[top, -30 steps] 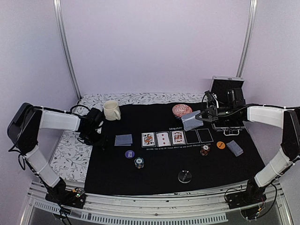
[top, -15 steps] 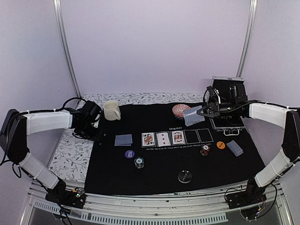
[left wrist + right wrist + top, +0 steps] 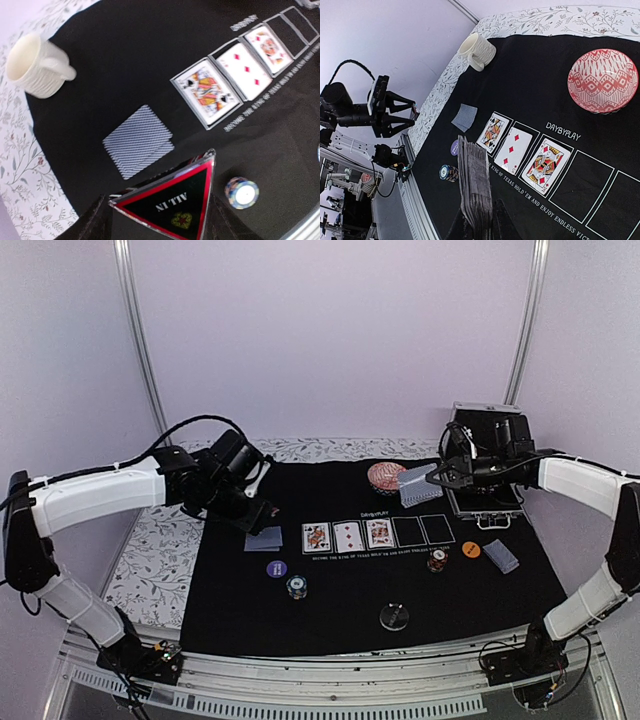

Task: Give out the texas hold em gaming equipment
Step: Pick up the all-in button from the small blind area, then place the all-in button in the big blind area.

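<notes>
My left gripper (image 3: 165, 212) is shut on a red-edged black triangle (image 3: 172, 197) marked ALL IN, hovering just near of the left face-down card pair (image 3: 138, 141). From above, that gripper (image 3: 258, 510) sits over the mat's left part by the same pair (image 3: 264, 538). My right gripper (image 3: 480, 220) is shut on a deck of grey-blue-backed cards (image 3: 475, 185), held above the mat's back right (image 3: 420, 487). Three face-up cards (image 3: 347, 534) fill three of the five printed boxes. A purple disc (image 3: 277, 568), an orange disc (image 3: 471, 549), a clear disc (image 3: 394, 617) and two chip stacks (image 3: 296, 587) (image 3: 437, 560) lie on the mat.
The cream mug (image 3: 35, 66) stands at the mat's back left, mostly hidden behind my left arm from above. A red patterned bowl (image 3: 385, 475) sits at the back, next to the held deck. An open metal case (image 3: 485, 502) lies at the right. A second face-down pair (image 3: 502, 555) is front right.
My left arm has swung right from the table's left edge to over the mat beside the face-down pair, carrying the triangle. The right gripper with the deck has shifted slightly right.
</notes>
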### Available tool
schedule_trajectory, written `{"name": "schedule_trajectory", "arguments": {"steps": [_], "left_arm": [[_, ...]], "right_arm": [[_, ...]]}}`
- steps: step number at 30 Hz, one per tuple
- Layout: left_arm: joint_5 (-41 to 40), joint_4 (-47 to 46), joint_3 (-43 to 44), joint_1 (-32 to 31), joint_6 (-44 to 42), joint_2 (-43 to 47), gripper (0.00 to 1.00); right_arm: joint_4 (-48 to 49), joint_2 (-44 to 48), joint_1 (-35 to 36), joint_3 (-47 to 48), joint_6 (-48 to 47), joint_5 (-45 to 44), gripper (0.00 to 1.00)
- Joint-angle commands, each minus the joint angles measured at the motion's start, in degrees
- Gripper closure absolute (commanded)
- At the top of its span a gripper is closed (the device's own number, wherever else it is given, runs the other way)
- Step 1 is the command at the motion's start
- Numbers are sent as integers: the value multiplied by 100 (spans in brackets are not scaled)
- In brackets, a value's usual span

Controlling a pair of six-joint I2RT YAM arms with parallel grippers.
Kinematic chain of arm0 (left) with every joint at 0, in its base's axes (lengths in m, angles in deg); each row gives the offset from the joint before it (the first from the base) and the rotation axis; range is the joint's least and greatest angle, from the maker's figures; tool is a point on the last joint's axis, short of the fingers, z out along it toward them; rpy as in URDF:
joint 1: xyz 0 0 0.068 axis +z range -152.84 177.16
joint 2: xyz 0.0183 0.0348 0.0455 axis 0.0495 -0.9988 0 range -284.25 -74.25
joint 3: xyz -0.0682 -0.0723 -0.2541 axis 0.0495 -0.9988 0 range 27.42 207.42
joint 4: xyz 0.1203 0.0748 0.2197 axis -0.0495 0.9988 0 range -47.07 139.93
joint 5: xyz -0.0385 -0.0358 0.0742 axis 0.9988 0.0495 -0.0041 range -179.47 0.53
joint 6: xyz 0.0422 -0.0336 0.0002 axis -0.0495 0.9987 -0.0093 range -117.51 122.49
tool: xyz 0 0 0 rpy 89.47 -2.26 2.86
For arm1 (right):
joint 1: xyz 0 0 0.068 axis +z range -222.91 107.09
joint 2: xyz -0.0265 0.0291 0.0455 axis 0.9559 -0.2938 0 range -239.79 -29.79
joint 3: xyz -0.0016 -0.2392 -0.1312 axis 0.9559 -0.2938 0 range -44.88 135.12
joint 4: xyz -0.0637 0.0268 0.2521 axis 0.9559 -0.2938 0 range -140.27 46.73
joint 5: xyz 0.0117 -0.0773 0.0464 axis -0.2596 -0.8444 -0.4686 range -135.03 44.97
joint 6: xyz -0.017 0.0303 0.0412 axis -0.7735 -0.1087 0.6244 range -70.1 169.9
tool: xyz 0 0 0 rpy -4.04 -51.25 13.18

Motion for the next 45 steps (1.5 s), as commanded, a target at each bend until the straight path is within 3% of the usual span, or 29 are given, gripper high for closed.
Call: {"name": "schedule_trajectory", "arguments": {"steps": [1, 7, 12, 18, 21, 29, 33, 45], "left_arm": [[180, 228, 633, -915, 17, -426, 54], [487, 220, 1992, -1998, -272, -1669, 54], [811, 220, 3879, -2651, -807, -3486, 55], [901, 305, 6499, -2967, -1019, -5433, 55], [864, 108, 7270, -3052, -918, -6017, 56], [894, -816, 6985, -3282, -736, -6411, 58], [609, -924, 7329, -3300, -649, -6813, 59], [-367, -2567, 7240, -3361, -1137, -7219, 57]], "right_arm": [[-131, 488, -214, 109, -138, -77, 98], [-87, 599, -976, 16, 24, 53, 98], [-88, 708, -1272, -40, 55, -71, 98], [24, 872, -1634, -109, 144, -177, 98], [73, 962, -1687, -144, 239, -127, 98], [48, 1172, -1689, -376, 175, -116, 98], [39, 1180, -1690, -387, 175, -68, 98], [13, 1156, -1689, -427, 145, -4, 98]]}}
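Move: The left hand, already holding the all-in button, has the red chip stack about 37 cm right, 2 cm back and 15 cm below; the orange button is 7 cm right and 3 cm ahead of that stack, the clear disc 10 cm left and 15 cm back of it. From the right hand, holding cards, the stack is some 6 cm back, 2 cm right, 20 cm below; the open case is 11 cm ahead, 13 cm right. Left hand swings the held all-in button about 43 cm right, sinking near the red stack; right hand retreats rightward. ##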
